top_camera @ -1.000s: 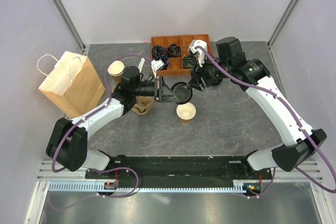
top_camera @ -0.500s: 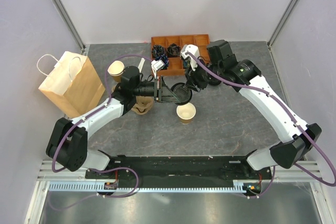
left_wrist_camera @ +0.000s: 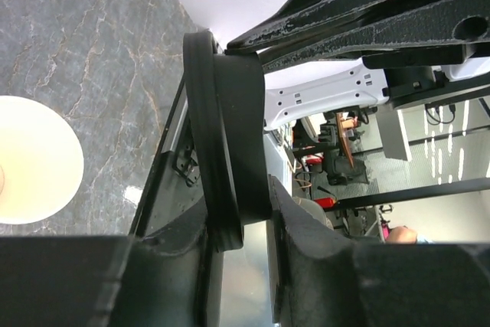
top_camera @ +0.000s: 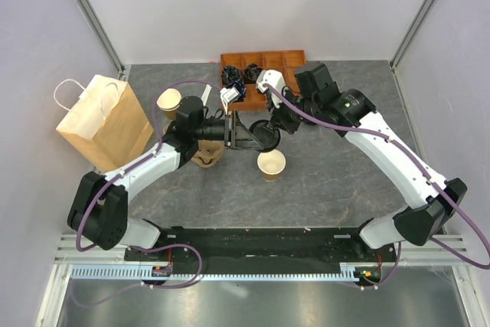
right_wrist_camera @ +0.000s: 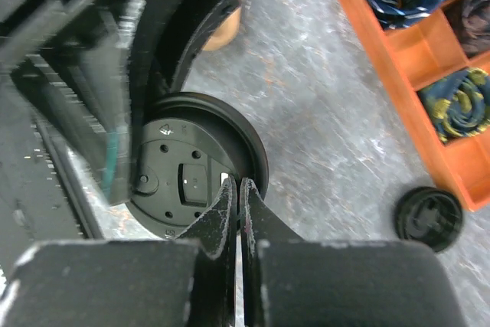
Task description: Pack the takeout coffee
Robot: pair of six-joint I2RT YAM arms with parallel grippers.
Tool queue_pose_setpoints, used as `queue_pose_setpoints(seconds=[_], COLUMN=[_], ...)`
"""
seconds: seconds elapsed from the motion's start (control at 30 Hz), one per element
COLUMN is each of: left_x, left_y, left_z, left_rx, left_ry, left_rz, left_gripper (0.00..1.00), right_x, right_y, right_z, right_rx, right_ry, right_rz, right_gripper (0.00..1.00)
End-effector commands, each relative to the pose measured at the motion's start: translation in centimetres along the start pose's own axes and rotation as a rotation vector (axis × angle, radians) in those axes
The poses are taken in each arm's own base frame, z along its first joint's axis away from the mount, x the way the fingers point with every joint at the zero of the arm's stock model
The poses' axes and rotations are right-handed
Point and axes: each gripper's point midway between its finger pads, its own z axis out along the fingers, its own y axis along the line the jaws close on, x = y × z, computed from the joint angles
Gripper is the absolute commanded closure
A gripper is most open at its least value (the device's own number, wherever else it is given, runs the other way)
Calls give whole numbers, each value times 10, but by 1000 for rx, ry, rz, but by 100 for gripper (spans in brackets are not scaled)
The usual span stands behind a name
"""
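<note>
The takeout coffee is in view. A black lid [left_wrist_camera: 226, 135] is held flat above the table, and my left gripper [left_wrist_camera: 253, 220] is shut on its rim. From the right, my right gripper [right_wrist_camera: 237, 185] is shut, its tips pinching the raised rim of the same black lid [right_wrist_camera: 180, 178]. In the top view the black lid [top_camera: 266, 134] hangs between the left gripper [top_camera: 249, 137] and the right gripper [top_camera: 277, 124]. Just in front of them stands a lidless tan cup [top_camera: 271, 165] with a pale inside, also seen as the cup [left_wrist_camera: 34, 158].
A brown paper bag [top_camera: 103, 120] stands open at the left. A second lidless cup [top_camera: 169, 102] and a crumpled tan piece [top_camera: 205, 157] sit near my left arm. At the back is an orange tray [top_camera: 263, 57], with a loose black lid [right_wrist_camera: 429, 218] lying beside it.
My right arm has moved left to the held lid and its gripper has closed on the rim. The left arm and the lid have stayed put.
</note>
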Motion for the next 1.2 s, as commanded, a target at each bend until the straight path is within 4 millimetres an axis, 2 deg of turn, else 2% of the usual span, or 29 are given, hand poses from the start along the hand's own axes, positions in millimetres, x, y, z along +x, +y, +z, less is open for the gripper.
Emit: queue_pose_setpoints(seconds=[0.0, 0.03, 0.13, 0.17, 0.2, 0.23, 0.27, 0.37, 0.4, 0.43, 0.47, 0.5, 0.57, 0.63, 0.67, 0.73, 0.93, 1.17], left_x=[1, 2, 1, 6, 1, -5, 2, -9, -3, -7, -15, -13, -30, -36, -47, -50, -66, -60], left_y=[-7, -6, -4, 4, -4, -3, 4, -11, -10, -18, -24, -27, -41, -46, -53, -56, -60, -58], left_z=[-4, -6, -17, -22, -27, -36, -43, -67, -74, -84, -90, -95, -108, -118, -123, -127, -131, -126], left_rx=[6, -3, -48, -87, -94, -116, -158, -208, -242, -264, -286, -305, -348, -403, -436, -466, -503, -460], left_ry=[7, 8, 8, 24, 14, -6, 12, -34, -27, -54, -72, -69, -113, -126, -144, -145, -175, -161], left_rz=[40, 42, 77, 82, 120, 143, 130, 267, 254, 295, 359, 354, 437, 455, 518, 542, 588, 559], left_gripper=[55, 52, 26, 15, 13, 9, 1, 0, 0, 0, 0, 0, 0, 0, 0, 0, 0, 0], right_x=[1, 2, 8, 10, 14, 17, 19, 37, 44, 49, 61, 65, 78, 85, 90, 99, 107, 112], right_y=[-9, -10, -14, -13, -15, -16, -16, -15, -13, -8, -3, -2, -3, -3, -2, -1, -2, -7], right_z=[-3, -3, -6, -7, -10, -11, -13, -12, -11, -7, 0, 5, 20, 29, 38, 49, 71, 82], right_rx=[48, 54, 76, 78, 81, 84, 86, 75, 60, 35, 4, -4, -7, -6, -11, -21, -32, -31], right_ry=[13, 15, 36, 43, 55, 62, 71, 131, 150, 159, 186, 194, 215, 225, 240, 270, 292, 293], right_rz=[-29, -30, -38, -43, -39, -45, -48, -45, -36, -29, -8, 0, 15, 17, 14, 20, 49, 39], right_gripper=[100, 100, 100, 100, 100, 100, 100, 100, 100, 100, 100, 100, 100, 100, 100, 100, 100, 100])
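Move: Between the two hands hangs the black lid, pinched by both. Its middle is about 3 cm back and 2 cm left of the right hand. The open cup waits some 19 cm below the right hand, 3 cm back and 1 cm left; from the left hand it is about 5 cm right, level fore-and-aft and 17 cm down. From the cup, the spare lid lies roughly 20 cm farther out and 13 cm right, the cup carrier 8 cm farther out and 26 cm left. Opening wide, the left fingers let go of the lid's left edge; that hand then backs off about 12 cm left and rises some 9 cm, its fingers swinging forward and tipping down. The right hand keeps its pinch, drifts about 3 cm right, then lowers the lid about 14 cm onto the cup's mouth, easing partly back left and tipping its fingers some 20 degrees more steeply down. ##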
